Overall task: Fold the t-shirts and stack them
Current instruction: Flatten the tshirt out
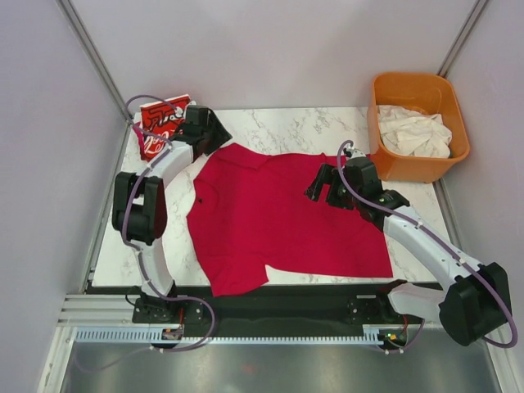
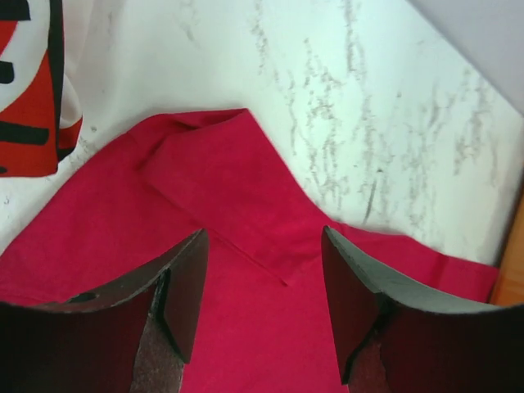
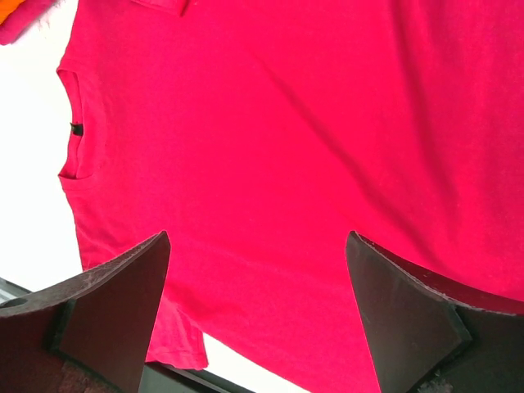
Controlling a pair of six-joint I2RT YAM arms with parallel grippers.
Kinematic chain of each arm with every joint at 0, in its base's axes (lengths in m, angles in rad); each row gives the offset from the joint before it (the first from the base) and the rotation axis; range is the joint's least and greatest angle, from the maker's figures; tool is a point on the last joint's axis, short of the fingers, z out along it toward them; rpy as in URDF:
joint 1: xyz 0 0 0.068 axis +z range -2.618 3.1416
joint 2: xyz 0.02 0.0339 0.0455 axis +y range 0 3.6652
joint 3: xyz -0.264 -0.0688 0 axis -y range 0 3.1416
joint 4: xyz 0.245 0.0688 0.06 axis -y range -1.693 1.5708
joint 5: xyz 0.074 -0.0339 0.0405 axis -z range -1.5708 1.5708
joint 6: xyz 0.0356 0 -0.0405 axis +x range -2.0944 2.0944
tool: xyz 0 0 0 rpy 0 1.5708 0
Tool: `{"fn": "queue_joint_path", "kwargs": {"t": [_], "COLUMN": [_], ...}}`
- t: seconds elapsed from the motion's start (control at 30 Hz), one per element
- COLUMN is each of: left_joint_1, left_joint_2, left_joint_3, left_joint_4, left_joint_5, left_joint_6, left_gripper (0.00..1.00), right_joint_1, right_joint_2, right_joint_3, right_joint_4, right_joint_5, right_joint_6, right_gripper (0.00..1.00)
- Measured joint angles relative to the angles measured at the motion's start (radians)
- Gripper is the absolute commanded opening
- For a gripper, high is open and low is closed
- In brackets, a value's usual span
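A plain crimson t-shirt (image 1: 286, 217) lies spread flat on the marble table, collar to the left. It also fills much of the left wrist view (image 2: 246, 270) and the right wrist view (image 3: 286, 147). My left gripper (image 1: 214, 139) is open and empty above the shirt's far left sleeve (image 2: 221, 188). My right gripper (image 1: 321, 190) is open and empty above the shirt's right half. A folded red Coca-Cola print t-shirt (image 1: 162, 121) lies at the table's far left corner and shows in the left wrist view (image 2: 33, 82). Off-white t-shirts (image 1: 416, 131) lie crumpled in the orange tub.
The orange plastic tub (image 1: 385, 102) stands at the far right corner of the table. The marble table (image 1: 286, 123) shows bare behind the crimson shirt. Grey walls close in on both sides. A black strip runs along the near edge (image 1: 278, 295).
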State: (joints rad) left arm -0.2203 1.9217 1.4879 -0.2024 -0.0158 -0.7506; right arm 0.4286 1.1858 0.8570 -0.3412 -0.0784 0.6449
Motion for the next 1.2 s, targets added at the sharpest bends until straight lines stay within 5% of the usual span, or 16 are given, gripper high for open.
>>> {"fn": "queue_joint_path", "kwargs": {"t": [0.33,1.2], "left_joint_1": [0.009,0.018], "left_joint_2": [0.173,0.229], "left_joint_3": [0.061,0.062], "left_joint_4": [-0.003,0.012], "left_joint_5": [0.028,0.026], "left_joint_6": [0.0,-0.001], "left_gripper": [0.64,0.62], "right_joint_1": [0.001,0.001], "right_joint_2": [0.033,0.106], "right_joint_3": [0.0,0.0], "right_joint_4": [-0.013,-0.018], "right_joint_5": [0.0,0.012], "right_joint_6": [-0.044,-0.072], "right_gripper": [0.98,0.98]}}
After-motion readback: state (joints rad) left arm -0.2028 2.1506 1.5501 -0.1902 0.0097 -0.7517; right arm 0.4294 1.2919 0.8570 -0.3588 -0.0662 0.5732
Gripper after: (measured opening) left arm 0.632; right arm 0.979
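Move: The red t-shirt's rumpled far sleeve lies about 5 cm ahead of the left hand, 4 cm to its right and some 11 cm below. The collar tag is roughly 11 cm back and 5 cm left of that hand, the Coca-Cola stack about 11 cm ahead and 15 cm left. From the right hand, the shirt's middle is about 4 cm ahead, 9 cm left and 13 cm below; the far sleeve is some 24 cm ahead and 24 cm left. Down goes the left hand onto the rumpled far sleeve, about 9 cm, quickly at first and then easing, with only a slight creep forward. It tips some 10 degrees further down, its fingers staying partly open and ending close over the sleeve's fold. The right hand, wide open, sinks about 4 cm towards the shirt's body, still clear of it. ##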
